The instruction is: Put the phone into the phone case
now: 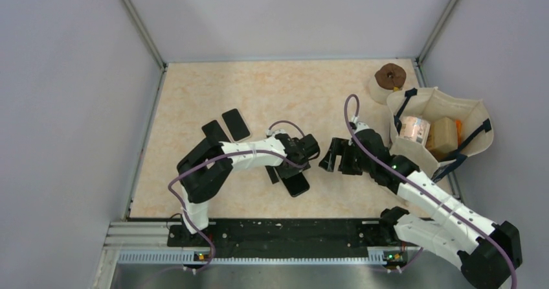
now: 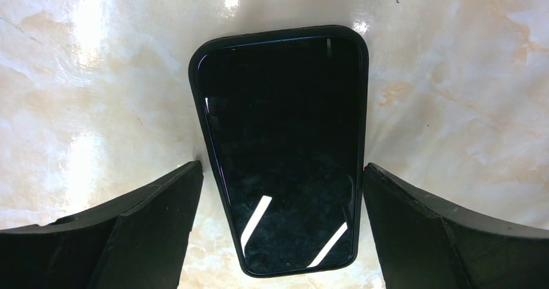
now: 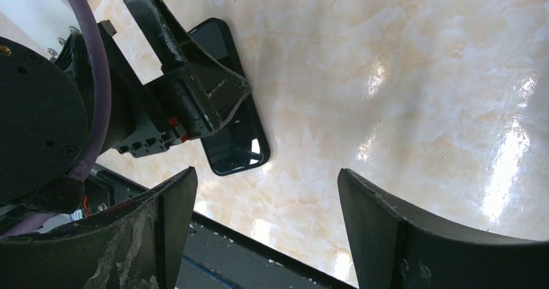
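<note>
A black phone (image 2: 285,140) lies flat on the marble table, screen up, with the dark rim of the phone case (image 2: 364,107) all round it. A thin reddish line shows between glass and rim along its left edge. My left gripper (image 2: 281,172) hangs right above it, open, one finger on each side and only the right one touching. From above, the phone (image 1: 298,185) lies just below the left gripper (image 1: 288,171). My right gripper (image 1: 333,159) is open to the right of it, over bare table. In the right wrist view the right gripper (image 3: 265,175) holds nothing, and the phone (image 3: 239,140) shows under the left arm's fingers.
Two more flat black phone-shaped slabs (image 1: 235,124) (image 1: 215,132) lie at the back left. A cream tote bag (image 1: 476,117) with boxes inside stands at the right, with a brown-topped roll (image 1: 390,76) behind it. The black base rail (image 3: 259,253) runs along the near edge.
</note>
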Available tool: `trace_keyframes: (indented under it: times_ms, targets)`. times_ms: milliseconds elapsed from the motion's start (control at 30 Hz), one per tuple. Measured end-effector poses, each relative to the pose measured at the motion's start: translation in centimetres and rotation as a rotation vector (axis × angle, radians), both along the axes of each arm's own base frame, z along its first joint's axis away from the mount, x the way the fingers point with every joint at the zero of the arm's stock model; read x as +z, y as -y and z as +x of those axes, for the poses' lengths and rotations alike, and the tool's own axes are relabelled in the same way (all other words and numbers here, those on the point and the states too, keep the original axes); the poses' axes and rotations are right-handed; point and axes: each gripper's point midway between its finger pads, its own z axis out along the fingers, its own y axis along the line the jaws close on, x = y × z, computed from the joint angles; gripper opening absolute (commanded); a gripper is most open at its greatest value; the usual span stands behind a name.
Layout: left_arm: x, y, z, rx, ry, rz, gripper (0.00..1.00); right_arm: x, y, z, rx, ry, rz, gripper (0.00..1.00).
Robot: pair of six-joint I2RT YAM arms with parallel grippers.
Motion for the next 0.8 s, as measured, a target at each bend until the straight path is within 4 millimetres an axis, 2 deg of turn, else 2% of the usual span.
trace_keyframes:
  times_ms: [133,333,367,433,500,533,600,800]
  targets:
    - [0.0,0.4,0.0,-0.010,-0.010,-0.006,0.88,0.0,0.0,0.0,-0.001,0.000,0.000,0.80]
    - [-0.1,1.1,0.0,-0.031,-0.025,-0.003,0.45,0.0,0.0,0.0,-0.001,0.000,0.000,0.79]
    - [0.0,1.1,0.1,-0.031,-0.025,-0.005,0.41,0.0,0.0,0.0,-0.001,0.000,0.000,0.79]
    - [0.1,1.0,0.5,-0.029,-0.025,-0.008,0.35,0.0,0.0,0.0,-0.001,0.000,0.000,0.79]
    - [0.4,0.5,0.6,-0.039,-0.040,-0.001,0.34,0.0,0.0,0.0,0.000,0.000,-0.001,0.79]
    - [1.9,-0.6,0.7,-0.031,-0.048,0.010,0.34,0.0,0.1,0.0,-0.001,0.000,-0.002,0.79]
    - [3.1,-0.9,3.1,-0.010,-0.007,-0.030,0.34,0.0,0.1,0.0,-0.001,0.000,-0.004,0.79]
    - [1.4,-3.8,11.1,0.044,0.041,-0.007,0.35,0.3,0.1,0.2,-0.005,0.004,-0.006,0.79]
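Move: The phone in its black case lies flat right between the left fingertips, its middle about 1 cm below the hand and at most 1 cm nearer the base. Of the two dark phones farther out, the closer lies some 18 cm left and 15 cm ahead of that hand, the other about 24 cm left and 12 cm ahead. From the right hand the cased phone lies roughly 12 cm left, about level fore and aft, and 11 cm below. The cased phone stands between wide-open left fingers; they close in along its long sides to about a third of full opening as the hand eases 1 cm right. Then the hand hops up about 3 cm, clear of the phone, and sweeps quickly forward, 11 cm in all, drifting left and sinking again over bare table, with hardly any wrist turn. ##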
